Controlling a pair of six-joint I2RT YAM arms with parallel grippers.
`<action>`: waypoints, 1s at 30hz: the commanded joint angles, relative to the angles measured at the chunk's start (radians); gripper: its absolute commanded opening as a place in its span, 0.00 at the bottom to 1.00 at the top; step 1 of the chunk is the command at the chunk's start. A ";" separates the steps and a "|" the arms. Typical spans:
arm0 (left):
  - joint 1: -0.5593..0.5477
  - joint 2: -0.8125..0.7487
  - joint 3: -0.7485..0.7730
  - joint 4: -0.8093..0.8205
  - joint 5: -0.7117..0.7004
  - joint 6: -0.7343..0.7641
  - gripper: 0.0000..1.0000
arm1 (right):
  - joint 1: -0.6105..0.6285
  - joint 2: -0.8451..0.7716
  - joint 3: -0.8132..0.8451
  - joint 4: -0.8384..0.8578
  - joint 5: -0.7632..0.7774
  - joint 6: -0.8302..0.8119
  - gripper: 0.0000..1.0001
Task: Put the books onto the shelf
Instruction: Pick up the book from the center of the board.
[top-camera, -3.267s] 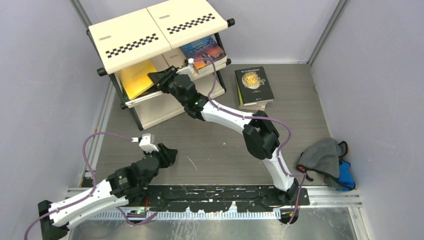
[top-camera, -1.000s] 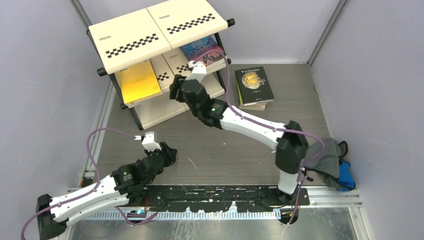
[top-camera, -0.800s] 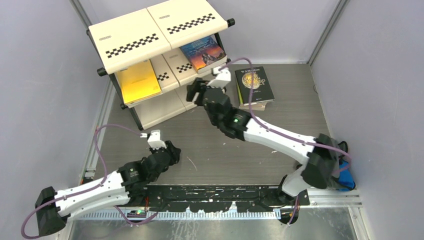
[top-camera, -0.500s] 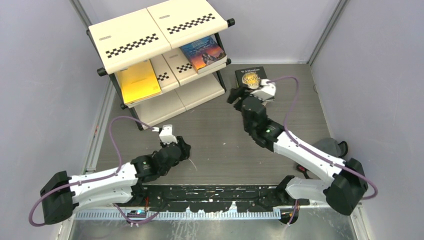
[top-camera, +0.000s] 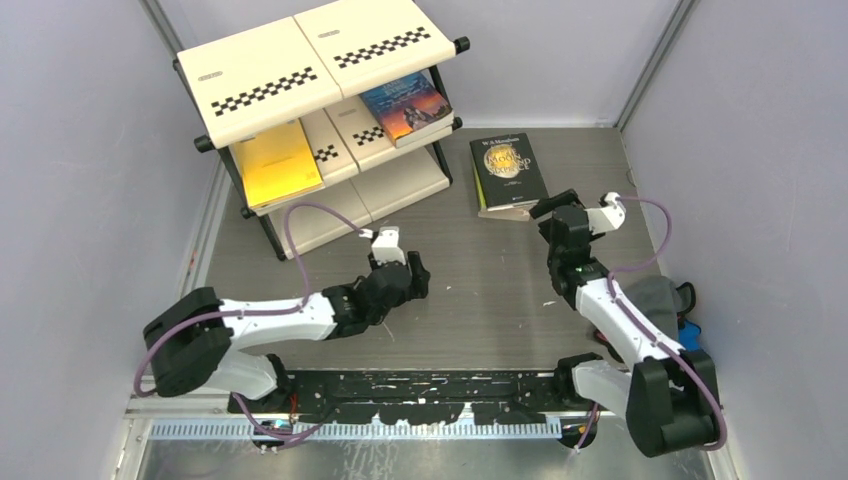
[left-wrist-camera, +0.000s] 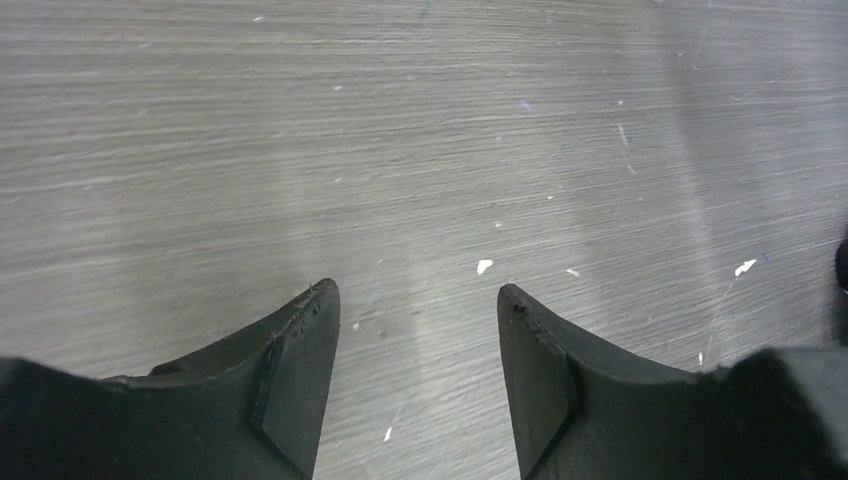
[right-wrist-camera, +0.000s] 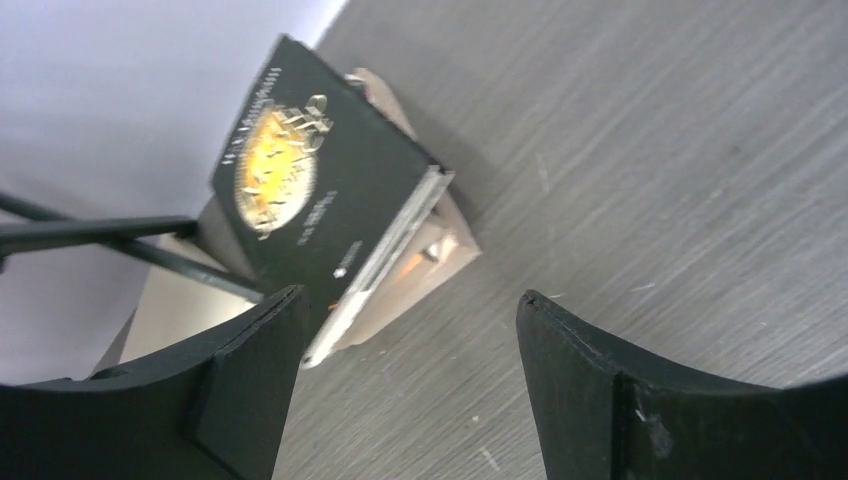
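Observation:
The shelf (top-camera: 300, 65) stands at the back left. An orange-yellow book (top-camera: 275, 160) and a blue book (top-camera: 405, 105) lie on its middle tier. On the table to its right lies a black book with gold lettering (top-camera: 508, 170), resting on another book with a pale cover (right-wrist-camera: 425, 262) whose lime edge (top-camera: 478, 195) shows. My right gripper (top-camera: 548, 207) hovers open just in front of that stack, nothing between its fingers (right-wrist-camera: 410, 295). My left gripper (top-camera: 418, 278) is open over bare table near the middle (left-wrist-camera: 417, 288).
A grey-and-blue cloth bundle (top-camera: 665, 305) lies at the right edge, partly behind my right arm. The shelf's black tube frame (right-wrist-camera: 100, 235) shows at the left of the right wrist view. Walls close in the table on three sides.
My right arm has pulled away from the shelf and swung right to the black book, its jaws widening. My left arm has stretched forward toward the table's middle and opened further.

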 joint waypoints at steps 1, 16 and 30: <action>0.002 0.083 0.085 0.168 0.044 0.059 0.61 | -0.106 0.060 -0.059 0.174 -0.162 0.098 0.82; 0.103 0.237 0.133 0.305 0.206 0.037 0.63 | -0.224 0.429 0.000 0.519 -0.360 0.178 0.82; 0.142 0.308 0.150 0.337 0.249 0.025 0.63 | -0.297 0.640 0.100 0.679 -0.468 0.249 0.80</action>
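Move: The black book on top of the pile lies some 12 cm ahead of the open right hand, 12 cm to its left and about 11 cm below. The lower books stick out beneath it, about 2 cm nearer; the shelf's near right-hand corner is roughly 27 cm left of the right hand, 9 cm ahead and 15 cm below. From the left hand the black book is about 25 cm ahead and 20 cm to the right, some 5 cm lower. The right hand drops first, then reaches forward along the black book's right side, about 10 cm forward and 8 cm down in all with a slight drift right, levelling off late and rolling some 20 degrees so that its left side rises, fingers staying wide open around the level of the book's edge. Meanwhile the left hand, also open and empty, eases about 5 cm right and 5 cm forward towards the pile, going right first and then mostly forward while sinking a little. ##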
